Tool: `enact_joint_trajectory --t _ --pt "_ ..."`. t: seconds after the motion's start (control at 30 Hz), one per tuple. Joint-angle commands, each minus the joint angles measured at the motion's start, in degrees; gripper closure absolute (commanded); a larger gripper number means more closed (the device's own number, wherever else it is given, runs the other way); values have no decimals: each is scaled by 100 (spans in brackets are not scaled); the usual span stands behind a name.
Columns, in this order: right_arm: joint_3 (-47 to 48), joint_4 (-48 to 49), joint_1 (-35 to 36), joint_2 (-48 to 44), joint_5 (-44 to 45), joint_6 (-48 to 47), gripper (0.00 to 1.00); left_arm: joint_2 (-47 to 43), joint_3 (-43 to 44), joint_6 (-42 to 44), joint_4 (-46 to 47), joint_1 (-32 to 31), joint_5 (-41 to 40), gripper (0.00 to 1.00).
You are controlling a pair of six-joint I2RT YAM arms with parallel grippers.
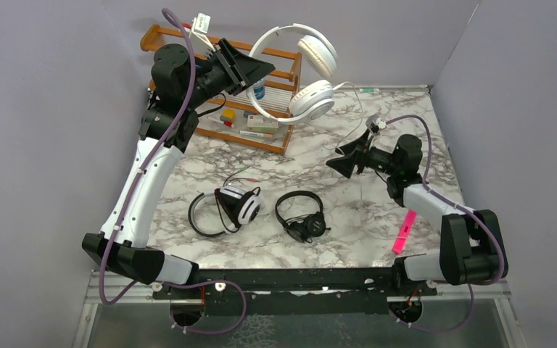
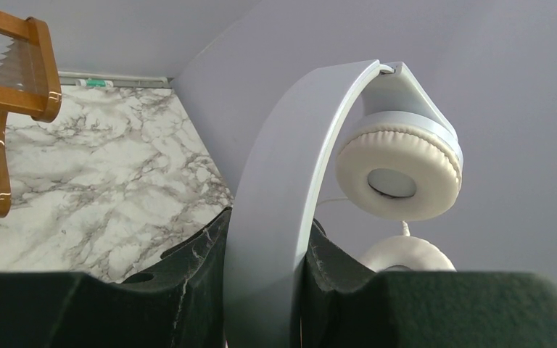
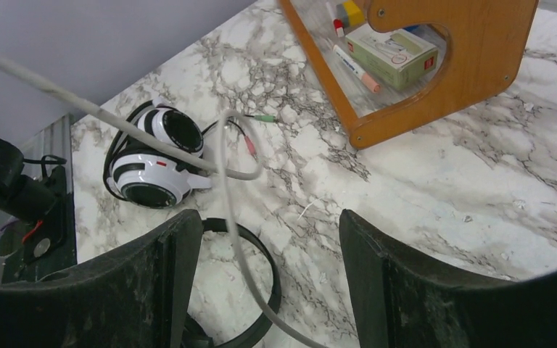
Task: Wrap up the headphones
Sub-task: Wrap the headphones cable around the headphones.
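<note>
The all-white headphones [image 1: 297,72] hang in the air at the back, above the rack. My left gripper [image 1: 252,69] is shut on their headband [image 2: 275,181]; one cream ear pad [image 2: 397,172] faces the left wrist camera. Their white cord [image 3: 230,210] runs down between the fingers of my right gripper [image 3: 268,239], which stands open above the table at centre right [image 1: 342,164], not clamped on the cord. On the marble lie the white headphones with black pads [image 1: 239,205] [image 3: 152,159] and the smaller black headphones [image 1: 301,217] [image 3: 265,290].
A wooden rack [image 1: 261,116] [image 3: 435,80] holding a small box and pens stands at the back left. A pink strap [image 1: 403,232] lies near the right arm's base. Grey walls close in the table on the left, back and right.
</note>
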Motion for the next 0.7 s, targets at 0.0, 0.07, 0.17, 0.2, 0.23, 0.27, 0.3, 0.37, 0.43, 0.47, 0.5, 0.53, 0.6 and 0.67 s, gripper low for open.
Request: enact_joint_trajectory --t 0.0,0.07,0.17,0.2,0.23,0.27,0.3,0.37,0.43,0.47,0.5,0.53,0.6,0.67 --pt "257 548 25 168 -223 156 30 -212 232 -177 502 33 289 100" --pt "338 666 22 266 -384 336 40 -210 214 -200 553 33 375 100" --pt "386 891 22 395 -518 577 50 -207 209 -220 594 33 478 100" --pt "384 998 25 443 -565 672 53 -207 199 -230 604 29 491 100" --pt "373 1197 30 493 -623 790 53 -207 188 -227 605 31 513 100" --pt "344 1376 50 529 -670 907 53 -214 184 -217 605 33 524 100" --pt "315 1512 61 557 -699 1004 51 -211 172 -211 591 33 526 100" --pt "278 1532 89 530 -632 1003 47 -221 146 -228 603 29 539 100" --pt "296 1483 97 479 -620 960 47 -210 126 -251 647 33 580 100" --pt "321 1433 93 467 -611 945 51 -214 125 -254 661 33 606 100" --pt "369 1319 93 453 -596 908 59 -210 118 -235 658 31 625 100" --pt "431 1151 95 453 -595 846 69 -212 118 -205 653 33 650 100" --pt "571 753 93 473 -508 704 81 -203 171 -42 562 33 699 100" --pt "729 171 93 505 -303 421 86 -174 263 168 457 33 853 100"
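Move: The white headphones' cable hangs in a small loop across the right hand's open fingers, about 2 cm to the left of the hand point, level with it fore and aft and 1 cm above. From that hand the white earcups hang some 28 cm above, 7 cm left and 4 cm ahead, and the black headphones lie roughly 10 cm back, 9 cm left and 17 cm below. From the left hand, which already holds the white headband, the cable loop is about 17 cm right, 3 cm back and 29 cm below. The white cable is gathered in between the right fingers, which close from wide open to nearly shut around it, easing off briefly midway, while that hand rises about 2 cm and drifts a little left. The left hand keeps its grip on the white headband, drawing back about 1.5 cm and turning some 5 degrees clockwise. ##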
